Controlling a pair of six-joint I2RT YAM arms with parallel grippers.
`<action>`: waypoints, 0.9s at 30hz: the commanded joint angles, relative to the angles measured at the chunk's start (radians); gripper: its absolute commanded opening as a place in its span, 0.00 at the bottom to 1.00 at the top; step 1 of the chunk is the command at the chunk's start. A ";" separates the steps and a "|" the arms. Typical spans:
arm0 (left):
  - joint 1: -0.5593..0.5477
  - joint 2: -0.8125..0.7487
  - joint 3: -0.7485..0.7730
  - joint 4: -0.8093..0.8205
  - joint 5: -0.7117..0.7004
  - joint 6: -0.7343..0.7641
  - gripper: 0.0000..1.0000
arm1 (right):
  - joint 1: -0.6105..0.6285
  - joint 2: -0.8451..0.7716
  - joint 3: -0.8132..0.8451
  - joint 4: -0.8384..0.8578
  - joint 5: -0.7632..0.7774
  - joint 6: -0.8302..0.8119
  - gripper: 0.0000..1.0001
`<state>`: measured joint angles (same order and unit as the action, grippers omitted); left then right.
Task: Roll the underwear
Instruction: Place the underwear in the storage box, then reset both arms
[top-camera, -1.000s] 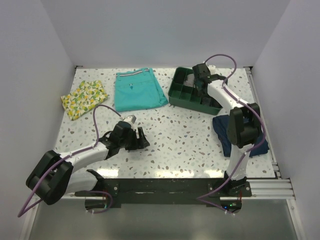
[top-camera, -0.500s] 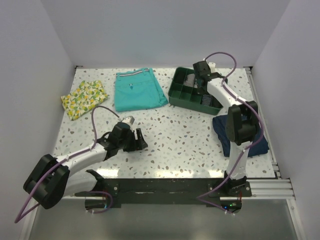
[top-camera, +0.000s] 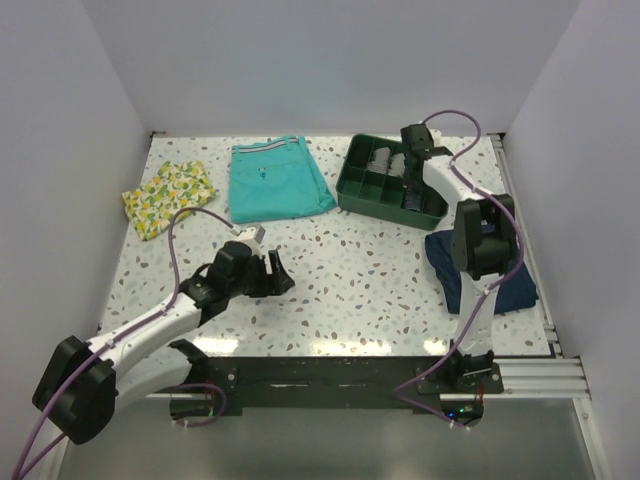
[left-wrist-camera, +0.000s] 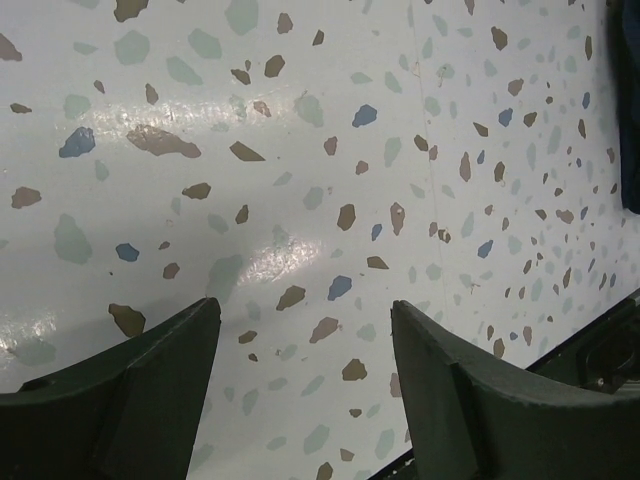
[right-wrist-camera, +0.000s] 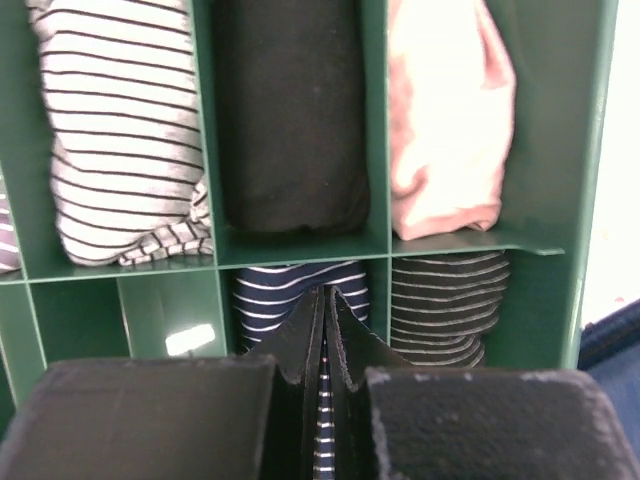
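Observation:
The underwear (right-wrist-camera: 288, 292), a navy roll with thin pale stripes, sits in a middle compartment of the green tray (right-wrist-camera: 290, 248). My right gripper (right-wrist-camera: 325, 296) hangs directly above it, shut, with the fingertips pressed together and no cloth pinched between them. In the top view that gripper (top-camera: 412, 168) is over the tray (top-camera: 350, 190) at the back right, and the underwear can be seen there. Near the front left, my left gripper (top-camera: 271, 274) is low over the speckled table, open, with only bare tabletop between its fingers (left-wrist-camera: 160, 360).
The tray's other compartments hold rolled pieces: white striped (right-wrist-camera: 120, 130), black (right-wrist-camera: 290, 110), pink (right-wrist-camera: 445, 110), dark striped (right-wrist-camera: 445, 300). Teal shorts (top-camera: 275, 180) and a lemon-print cloth (top-camera: 168, 198) lie at the back left. A plain navy garment (top-camera: 440, 255) lies beside the right arm.
My right gripper has gone from open to shut and shifted slightly right over the tray. The left arm has swung a little, its gripper still open over the table.

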<state>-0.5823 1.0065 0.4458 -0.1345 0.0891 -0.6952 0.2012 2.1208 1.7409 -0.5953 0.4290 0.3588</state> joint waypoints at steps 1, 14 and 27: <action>0.010 -0.017 0.050 -0.010 -0.015 0.029 0.74 | 0.001 -0.111 -0.066 0.115 -0.079 -0.020 0.02; 0.009 -0.045 0.126 -0.091 -0.061 0.065 1.00 | 0.001 -0.504 -0.368 0.118 -0.144 -0.009 0.59; 0.009 -0.059 0.272 -0.232 -0.166 0.148 1.00 | 0.001 -0.995 -0.797 0.058 -0.094 0.051 0.82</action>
<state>-0.5819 0.9699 0.6491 -0.3317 -0.0284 -0.6041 0.2020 1.2339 1.0153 -0.5194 0.3061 0.3641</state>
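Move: The rolled navy-striped underwear sits in the storage box under my right fingertips, its middle about 3 cm back and 2 cm below. The black-striped roll lies some 6 cm to the right of it. The black roll is about 7 cm ahead of my right hand, and the folded jeans about 25 cm back and 12 cm right, outside the box. From my left hand the underwear lies roughly 27 cm ahead and 36 cm right. My shut right fingertips lift off the underwear. I raise them some 9 cm, then sweep back about 17 cm over the box's near side towards the jeans, opening to about three quarters and tipping the fingers some 12 degrees less steeply down. My empty left hand rises about 5 cm, easing forward, and opens fully. ##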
